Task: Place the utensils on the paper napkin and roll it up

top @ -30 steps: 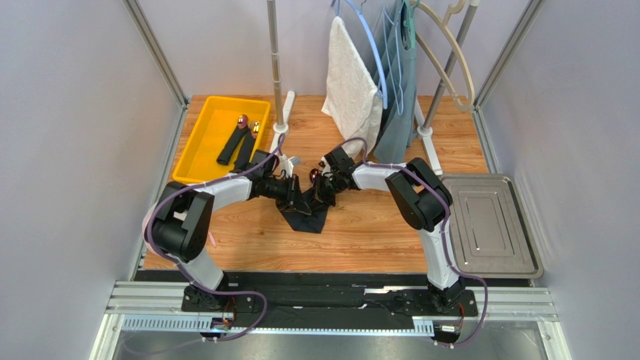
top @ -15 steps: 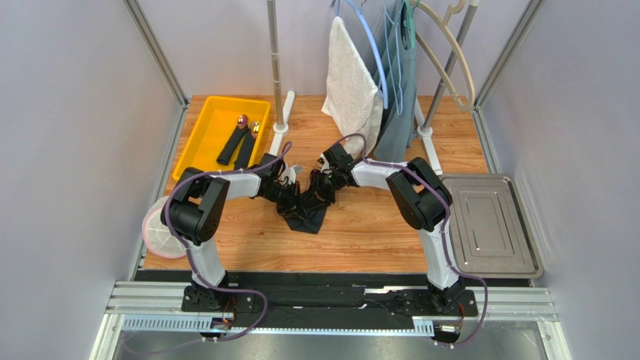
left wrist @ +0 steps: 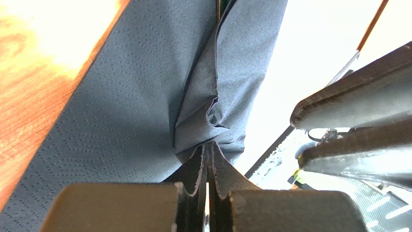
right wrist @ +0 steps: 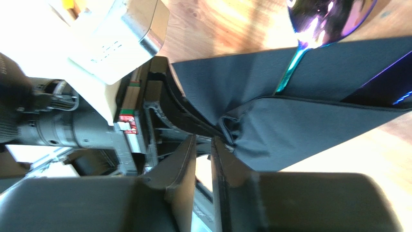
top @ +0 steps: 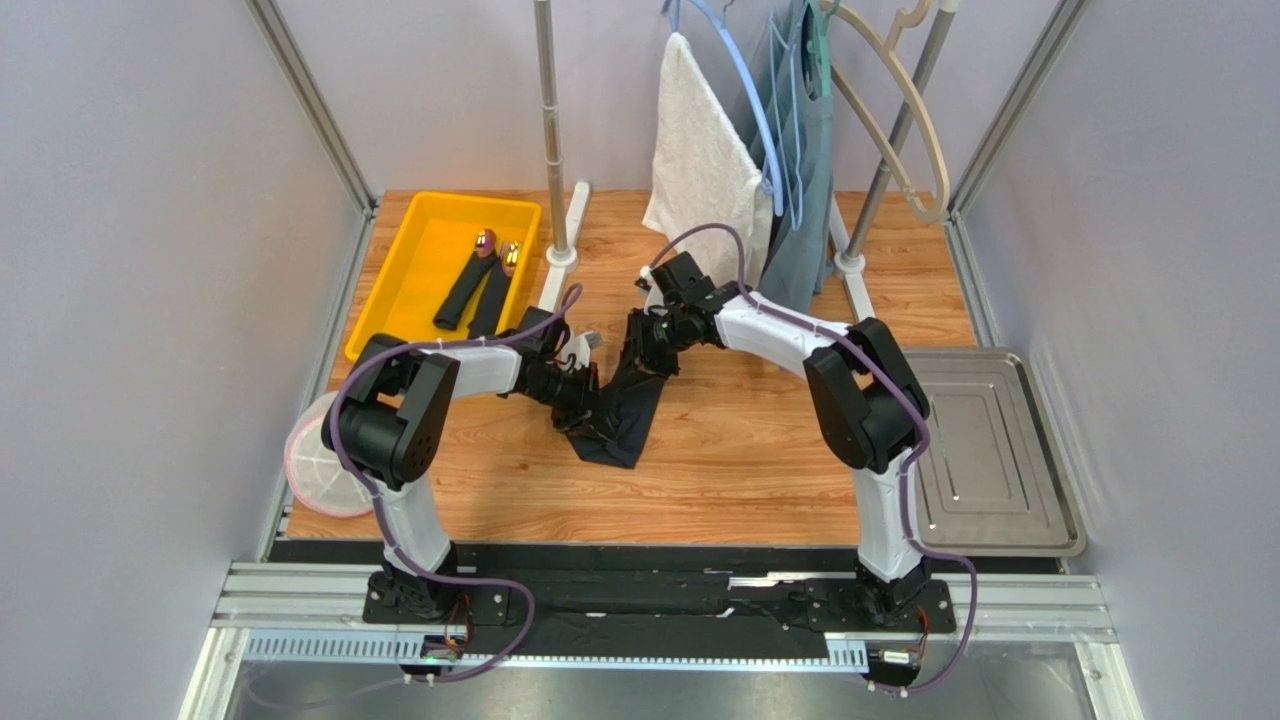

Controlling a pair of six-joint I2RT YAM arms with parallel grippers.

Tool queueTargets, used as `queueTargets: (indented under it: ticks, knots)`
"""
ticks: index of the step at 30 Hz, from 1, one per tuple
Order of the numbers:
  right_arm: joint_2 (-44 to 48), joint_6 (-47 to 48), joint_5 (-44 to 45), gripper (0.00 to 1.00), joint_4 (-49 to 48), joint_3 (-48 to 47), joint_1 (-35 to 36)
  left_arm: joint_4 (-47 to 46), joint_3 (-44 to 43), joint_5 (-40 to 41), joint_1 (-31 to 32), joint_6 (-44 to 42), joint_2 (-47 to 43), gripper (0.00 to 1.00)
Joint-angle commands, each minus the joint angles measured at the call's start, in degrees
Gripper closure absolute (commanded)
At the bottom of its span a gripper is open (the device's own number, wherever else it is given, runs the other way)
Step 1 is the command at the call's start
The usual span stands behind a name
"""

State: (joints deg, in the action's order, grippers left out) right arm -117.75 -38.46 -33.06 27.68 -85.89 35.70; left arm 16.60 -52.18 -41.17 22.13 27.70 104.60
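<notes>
The black paper napkin [top: 619,413] lies folded on the wooden table between my two grippers. My left gripper [top: 583,393] is shut on a bunched fold of the napkin [left wrist: 145,96], pinched at its fingertips [left wrist: 209,152]. My right gripper [top: 651,345] stands just beyond the napkin, jaws a narrow gap apart with nothing between them [right wrist: 204,142]. A spoon with an iridescent purple-gold head [right wrist: 329,19] pokes out from under the napkin fold [right wrist: 309,130], its stem tucked inside. A thin blue edge [right wrist: 397,99] shows in the fold. Two sets of utensils [top: 473,285] rolled in dark napkins lie in the yellow bin [top: 394,308].
A white towel [top: 699,165] and a grey-blue garment [top: 796,180] hang on racks at the back. A rack pole and its base [top: 559,255] stand beside the bin. A metal tray [top: 977,450] sits at the right. A white round object [top: 319,458] is at the left edge.
My right gripper has drawn back from the napkin toward the far side. My left arm shifted its elbow and still pinches the napkin, which now stretches further toward the right gripper.
</notes>
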Motion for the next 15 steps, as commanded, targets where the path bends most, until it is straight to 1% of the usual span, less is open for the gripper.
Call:
queueTargets:
  ticks: [1, 3, 5, 15]
  knots:
    - [0.4, 4.0, 3.9, 0.87, 3.8, -3.4, 0.5, 0.8, 0.0, 3.3, -0.3, -0.1, 1.4, 1.00]
    - [-0.3, 4.7, 5.3, 0.95, 5.1, -5.0, 1.0, 0.6, 0.0, 3.3, -0.3, -0.1, 1.4, 1.00]
    - [-1.3, 5.3, 6.7, 1.00, 6.0, -5.5, 1.6, 1.0, 0.0, 3.3, -0.3, -0.2, 1.3, 1.00]
    - [-3.3, 6.6, 11.8, 1.00, 7.7, -5.2, 3.4, 0.7, -0.3, 3.1, -0.4, -0.1, 1.1, 1.00]
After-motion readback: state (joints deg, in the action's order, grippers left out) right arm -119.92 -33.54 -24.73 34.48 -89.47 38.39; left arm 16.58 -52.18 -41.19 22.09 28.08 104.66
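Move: The right hand is some 6 cm over the table, and the middle of the napkin roll lies about 4 cm back of it, 1 cm to its left and 6 cm below. At about table height are the spoon's bowl, roughly 4 cm ahead and 3 cm left, the knife blade, about 4 cm ahead and 1 cm right, and the left hand's fingertips, about 6 cm back and 3 cm left. From the left hand, the middle of the roll is about 2 cm ahead and 3 cm to the right, level with it. Hovering at first, the right hand closes its partly open, empty fingers fully, then sinks about 2 cm towards the napkin roll, easing slightly back as the wrist tips the fingers some 10 degrees steeper. The left hand stays still, its shut fingertips keeping the roll held down beside the curled fold. ##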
